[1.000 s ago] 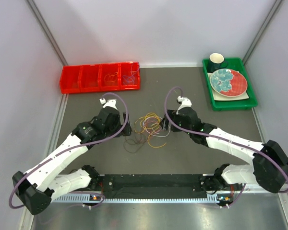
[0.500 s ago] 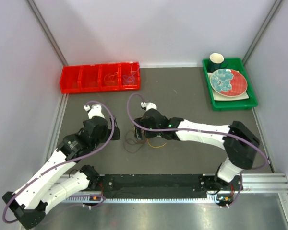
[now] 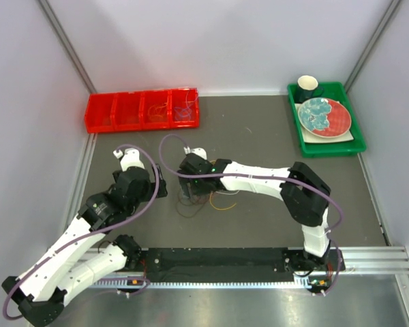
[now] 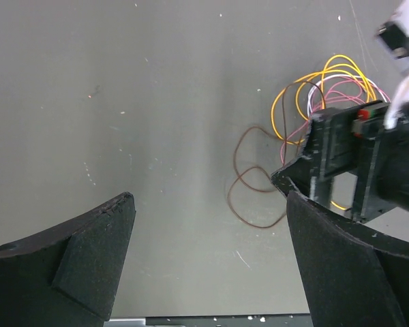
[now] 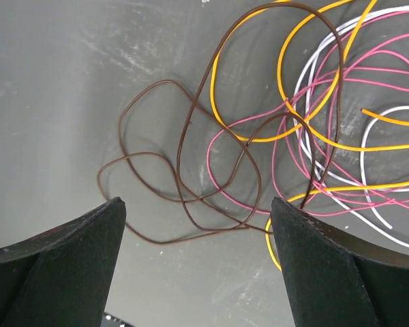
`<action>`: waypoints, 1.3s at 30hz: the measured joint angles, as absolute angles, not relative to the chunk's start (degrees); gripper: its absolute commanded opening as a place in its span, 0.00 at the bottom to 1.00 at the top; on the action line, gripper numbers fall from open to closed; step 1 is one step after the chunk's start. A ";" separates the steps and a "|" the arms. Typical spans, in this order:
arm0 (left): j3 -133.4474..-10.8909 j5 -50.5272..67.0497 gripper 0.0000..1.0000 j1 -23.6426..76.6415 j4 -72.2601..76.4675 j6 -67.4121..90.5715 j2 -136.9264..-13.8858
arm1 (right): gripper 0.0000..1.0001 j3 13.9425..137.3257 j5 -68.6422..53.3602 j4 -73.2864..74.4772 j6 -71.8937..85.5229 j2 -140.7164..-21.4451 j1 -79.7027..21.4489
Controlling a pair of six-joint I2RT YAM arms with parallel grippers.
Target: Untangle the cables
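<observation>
The cables (image 3: 206, 199) lie in a loose tangle on the grey table, mid-left. In the right wrist view a brown loop (image 5: 191, 170) crosses pink (image 5: 293, 160), orange-yellow (image 5: 307, 102) and white (image 5: 368, 136) strands. My right gripper (image 5: 198, 204) hovers open just above the brown loop with nothing between its fingers; the top view shows it over the pile's left side (image 3: 191, 192). My left gripper (image 4: 210, 204) is open and empty over bare table, left of the brown loop (image 4: 252, 184). It faces the right gripper's fingers (image 4: 341, 160) and sits left of the pile (image 3: 161, 189).
A red divided bin (image 3: 142, 110) at the back left holds a few thin wires. A green tray (image 3: 327, 146) at the back right carries a plate (image 3: 324, 116) and a dark cup (image 3: 307, 85). Walls close in the left, back and right sides.
My right arm has swung left across the table and now hangs over the left side of the cable pile. My left arm has pulled back to the left.
</observation>
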State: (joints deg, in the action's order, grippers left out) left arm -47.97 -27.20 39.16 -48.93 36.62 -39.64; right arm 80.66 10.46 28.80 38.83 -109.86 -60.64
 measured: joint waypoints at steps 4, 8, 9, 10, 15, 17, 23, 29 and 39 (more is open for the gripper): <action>-47.97 -27.97 0.95 39.16 -48.86 36.03 -40.03 | 0.82 85.47 13.41 33.67 38.85 -113.82 -61.84; -47.97 -28.01 0.95 39.16 -48.84 35.83 -40.03 | 0.78 89.78 16.47 37.82 38.87 -117.32 -63.00; -47.92 -28.01 0.95 39.16 -48.84 35.83 -40.01 | 0.77 90.15 16.93 38.39 38.92 -117.73 -63.18; -47.90 -28.03 0.94 39.16 -48.84 35.81 -39.92 | 0.76 90.30 17.34 39.05 39.00 -117.97 -63.26; -47.83 -28.21 0.94 39.16 -48.86 35.81 -39.57 | 0.66 90.61 19.49 41.47 39.29 -118.34 -63.33; -47.72 -28.42 0.94 39.16 -48.88 35.81 -38.94 | 0.56 91.09 19.73 41.76 39.55 -118.80 -63.33; -47.62 -29.61 0.93 39.16 -48.88 35.86 -36.80 | 0.44 91.20 19.84 41.58 40.18 -119.77 -63.33; -47.62 -31.68 0.93 39.16 -49.10 36.34 -35.40 | 0.36 91.20 19.86 41.60 40.27 -120.86 -63.33; -47.62 -36.62 0.93 38.61 -49.87 38.85 -30.79 | 0.00 91.31 19.77 41.34 40.23 -121.27 -63.33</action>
State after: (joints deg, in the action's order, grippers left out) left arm -47.62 -36.62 38.61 -49.87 38.85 -30.79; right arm 91.31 19.77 41.34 40.23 -121.27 -63.33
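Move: Almost straight under the right hand, about 5 cm down and 1 cm nearer the base, lies the middle of the brown cable's loose loops. The yellow cable's coils are centred some 8 cm to that hand's right and 2 cm farther out, with the pink cable among them; the white cable is about 10 cm right and 3 cm out. From the left hand the brown cable is roughly 9 cm right, 1 cm back and 18 cm below. Sinking about 4 cm onto the brown cable and easing 1 cm to the right, the right hand tips its fingers some 15 degrees nearer to straight down, then closes them from wide open to almost shut around the brown strands where the loops cross. Meanwhile the empty, open left hand backs off 4 cm left and 3 cm up, tilting up slightly. ##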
